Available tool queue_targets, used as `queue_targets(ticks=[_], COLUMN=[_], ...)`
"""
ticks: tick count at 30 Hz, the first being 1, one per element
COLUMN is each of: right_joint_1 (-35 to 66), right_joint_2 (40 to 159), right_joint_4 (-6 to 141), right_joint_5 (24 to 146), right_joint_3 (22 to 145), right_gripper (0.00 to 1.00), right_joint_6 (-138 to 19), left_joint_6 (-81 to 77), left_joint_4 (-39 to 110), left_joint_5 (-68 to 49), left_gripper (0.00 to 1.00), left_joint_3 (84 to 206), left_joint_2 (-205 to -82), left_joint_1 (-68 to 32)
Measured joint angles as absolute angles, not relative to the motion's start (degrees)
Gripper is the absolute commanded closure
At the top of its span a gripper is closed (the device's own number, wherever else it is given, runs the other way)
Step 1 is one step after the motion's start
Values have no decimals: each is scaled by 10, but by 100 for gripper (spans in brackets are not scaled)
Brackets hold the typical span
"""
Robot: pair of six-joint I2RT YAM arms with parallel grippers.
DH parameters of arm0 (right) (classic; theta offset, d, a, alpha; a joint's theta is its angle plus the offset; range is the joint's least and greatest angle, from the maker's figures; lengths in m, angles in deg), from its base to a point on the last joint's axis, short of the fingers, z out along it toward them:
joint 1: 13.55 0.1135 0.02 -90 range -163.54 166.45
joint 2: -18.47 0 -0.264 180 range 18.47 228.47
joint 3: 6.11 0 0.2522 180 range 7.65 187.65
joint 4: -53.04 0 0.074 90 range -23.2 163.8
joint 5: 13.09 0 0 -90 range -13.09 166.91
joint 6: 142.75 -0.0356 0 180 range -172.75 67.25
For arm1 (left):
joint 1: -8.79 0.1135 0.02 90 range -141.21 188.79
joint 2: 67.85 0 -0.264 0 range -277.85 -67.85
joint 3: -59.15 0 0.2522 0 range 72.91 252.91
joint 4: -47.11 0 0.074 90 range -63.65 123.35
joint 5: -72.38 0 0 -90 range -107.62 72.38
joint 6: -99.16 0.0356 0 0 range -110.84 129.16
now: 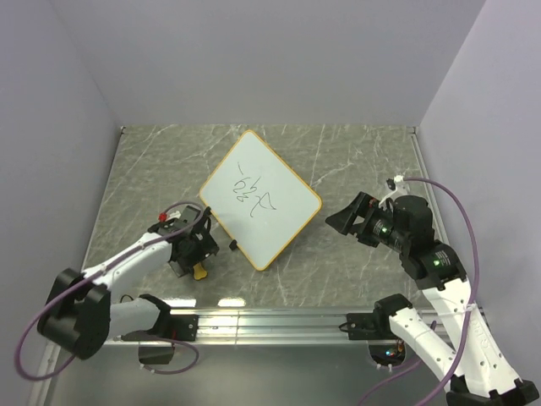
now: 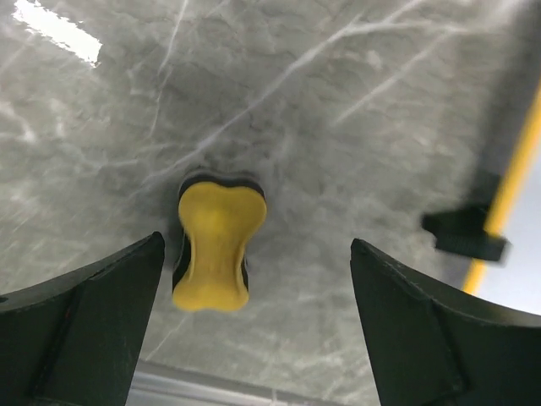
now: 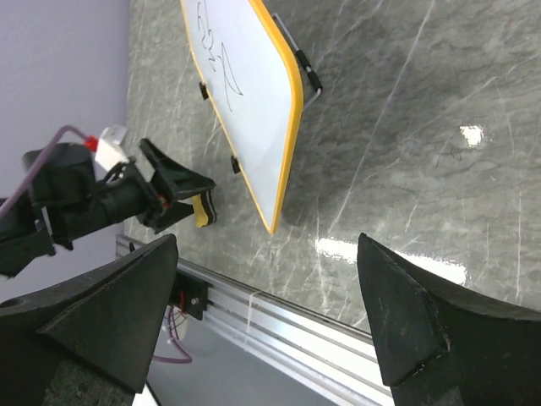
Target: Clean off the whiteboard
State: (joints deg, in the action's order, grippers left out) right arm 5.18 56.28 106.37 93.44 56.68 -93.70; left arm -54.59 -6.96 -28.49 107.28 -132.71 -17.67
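The whiteboard [image 1: 260, 199] lies turned like a diamond on the grey marble table, white with an orange-yellow rim and dark scribbles near its middle. It also shows in the right wrist view, whiteboard [image 3: 245, 93]. My left gripper [image 1: 193, 252] hovers just off the board's lower left edge, open, over a small yellow eraser [image 1: 199, 271]. In the left wrist view the eraser [image 2: 215, 245] rests on the table inside the left gripper [image 2: 258, 245], close to the left finger and not gripped. My right gripper [image 1: 338, 222] stands open and empty to the right of the board.
A metal rail [image 1: 254, 321] runs along the table's near edge. Purple-grey walls close in the left, back and right sides. A black tab [image 2: 465, 233] sticks out from the board's rim close to my left gripper. Purple cables loop off both arms.
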Motion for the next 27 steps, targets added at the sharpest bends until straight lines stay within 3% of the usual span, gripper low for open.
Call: queue_targets(ticks=[3, 7, 9, 10, 12, 13, 14, 23, 27], right_joint_1=[52, 52, 52, 52, 52, 52, 52, 52, 44], right_joint_2=[565, 563, 562, 562, 563, 564, 566, 606, 690], right_joint_4=[1069, 1078, 1082, 1083, 1084, 1084, 1084, 1061, 1070], right_joint_5=[929, 917, 912, 909, 904, 902, 900, 920, 921], right_joint_3=[567, 567, 567, 567, 567, 567, 567, 569, 619], right_gripper=[7, 8, 8, 8, 9, 9, 9, 8, 12], right_joint_6=[-935, -932, -931, -930, -928, -927, -926, -914, -904], left_joint_6=[-546, -546, -547, -548, -553, -555, -554, -554, -546], left_joint_4=[-57, -48, -40, -34, -14, -9, 0, -19, -51], left_joint_5=[-283, -280, -279, -278, -273, -268, -265, -265, -274], left_gripper=[12, 33, 39, 58, 85, 96, 100, 100, 100], left_joint_3=[1073, 1076, 1068, 1061, 1042, 1038, 1031, 1034, 1112], left_joint_2=[-1378, -1385, -1378, -1370, -1353, -1346, -1339, -1302, -1265], left_joint_1=[-177, -177, -177, -177, -178, -178, -180, -204, -214])
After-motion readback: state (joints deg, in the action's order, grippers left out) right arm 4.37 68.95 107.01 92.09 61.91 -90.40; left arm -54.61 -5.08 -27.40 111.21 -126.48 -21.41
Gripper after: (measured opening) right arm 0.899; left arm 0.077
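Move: The left hand is poised open just over the yellow eraser, whose middle is about 2 cm below it and 1 cm to its left. From this hand the black clip on the whiteboard's edge is some 7 cm ahead and 9 cm right, and the board's middle roughly 24 cm ahead and 17 cm right. From the right hand the eraser lies about level fore and aft, some 38 cm left and 23 cm below. The left fingers pinch the yellow eraser across its narrow waist, closing after the hand has sunk under 2 cm, then lift it about 6 cm, veering right and a little forward towards the whiteboard, with the fingertips tipping forward by some 10 degrees. Meanwhile the right hand, open and empty, eases down and then forward beside the board. ##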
